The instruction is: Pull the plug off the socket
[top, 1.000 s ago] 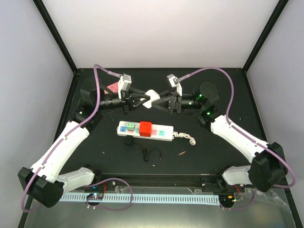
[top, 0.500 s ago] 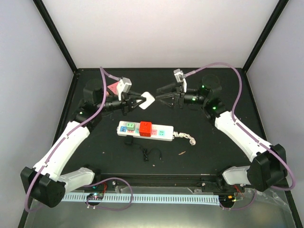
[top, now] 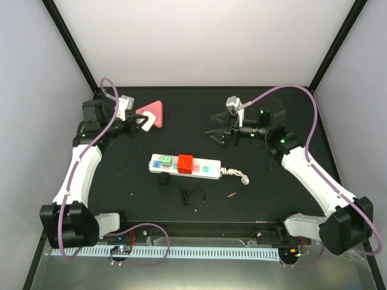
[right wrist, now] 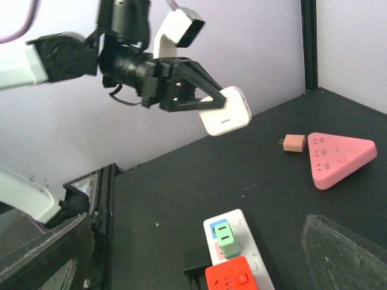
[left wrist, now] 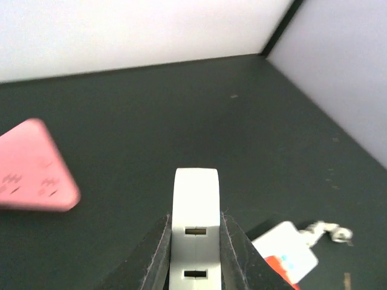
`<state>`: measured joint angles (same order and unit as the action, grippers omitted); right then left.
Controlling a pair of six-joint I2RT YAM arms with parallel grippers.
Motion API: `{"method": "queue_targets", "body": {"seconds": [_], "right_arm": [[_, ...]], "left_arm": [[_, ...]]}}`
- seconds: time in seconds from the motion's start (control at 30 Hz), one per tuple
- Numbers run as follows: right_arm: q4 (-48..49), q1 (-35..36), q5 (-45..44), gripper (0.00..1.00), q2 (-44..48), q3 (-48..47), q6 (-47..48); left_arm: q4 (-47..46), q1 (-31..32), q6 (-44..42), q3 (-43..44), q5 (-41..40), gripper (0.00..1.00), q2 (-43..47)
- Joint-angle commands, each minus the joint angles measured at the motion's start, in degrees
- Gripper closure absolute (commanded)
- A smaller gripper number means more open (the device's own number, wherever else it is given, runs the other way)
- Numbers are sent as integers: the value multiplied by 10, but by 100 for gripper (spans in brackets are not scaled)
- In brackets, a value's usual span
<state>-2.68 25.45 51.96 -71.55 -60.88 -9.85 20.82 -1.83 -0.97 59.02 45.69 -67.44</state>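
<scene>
The socket, a long white power strip [top: 184,165], lies flat mid-table with a knotted white cord [top: 237,174] at its right end. A red plug [top: 185,163] and a small green plug [top: 164,160] sit in it. They show in the right wrist view too: strip [right wrist: 242,225], green plug [right wrist: 225,238], red plug [right wrist: 233,278]. My left gripper [top: 143,123] is at the far left, shut on a white adapter block [left wrist: 195,229], held in the air beside a pink triangle [top: 153,113]. My right gripper [top: 217,130] is open and empty, above and behind the strip's right half.
The pink triangular adapter [right wrist: 336,156] lies at the back left with a small pink plug [right wrist: 294,142] beside it. A small black block [top: 164,180] and a thin black cord [top: 193,195] lie in front of the strip. Black frame posts stand at the corners.
My left arm has drawn back to the far left with the white adapter block still in its jaws. My right gripper has let go, opened, and pulled back to the right.
</scene>
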Motion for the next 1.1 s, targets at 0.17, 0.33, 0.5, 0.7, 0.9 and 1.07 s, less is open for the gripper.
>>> {"method": "queue_targets", "body": {"seconds": [0.17,0.33,0.5,0.7,0.9,1.07], "right_arm": [[-62,-1,-112,0,53,50,159],[-71,-2,-208,0,54,57,182],[-59,-20,-147,0,53,90,221],[-103,-19,-51,0,33,97,283],[-88,-18,-42,0,26,117,280],[-79,-18,-44,0,16,132,294]], "left_arm": [[136,-127,-158,69,-10,99,-178],[149,-133,-181,106,-35,99,-282],[149,-133,-174,155,-37,98,-375],[168,-133,-158,217,-16,99,-465],[160,-133,-136,242,-18,94,-516],[157,-133,-127,251,-48,73,-528]]}}
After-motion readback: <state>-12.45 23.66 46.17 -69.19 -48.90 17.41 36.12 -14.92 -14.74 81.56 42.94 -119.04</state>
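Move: The bare spot for the white plug held in the left gripper lies about 11 cm ahead, 11 cm left and 25 cm below; from that hand the pink plug is 18 cm ahead and 14 cm left, the pink triangle 20 cm ahead and 6 cm left, both as low. From the right hand, the red plug on the strip is roughly 3 cm ahead, 8 cm left and 27 cm below, the green plug 8 cm beyond it to the left. Bring the left gripper down some 23 cm, swinging it left first and then forward, about 11 cm each, tipping the fingers some 35 degrees further down and keeping the pinch on the white plug until it meets the table short of the pink plug. Meanwhile lower the open right gripper about 11 cm towards the red plug, easing slightly right, fingers dipping. ##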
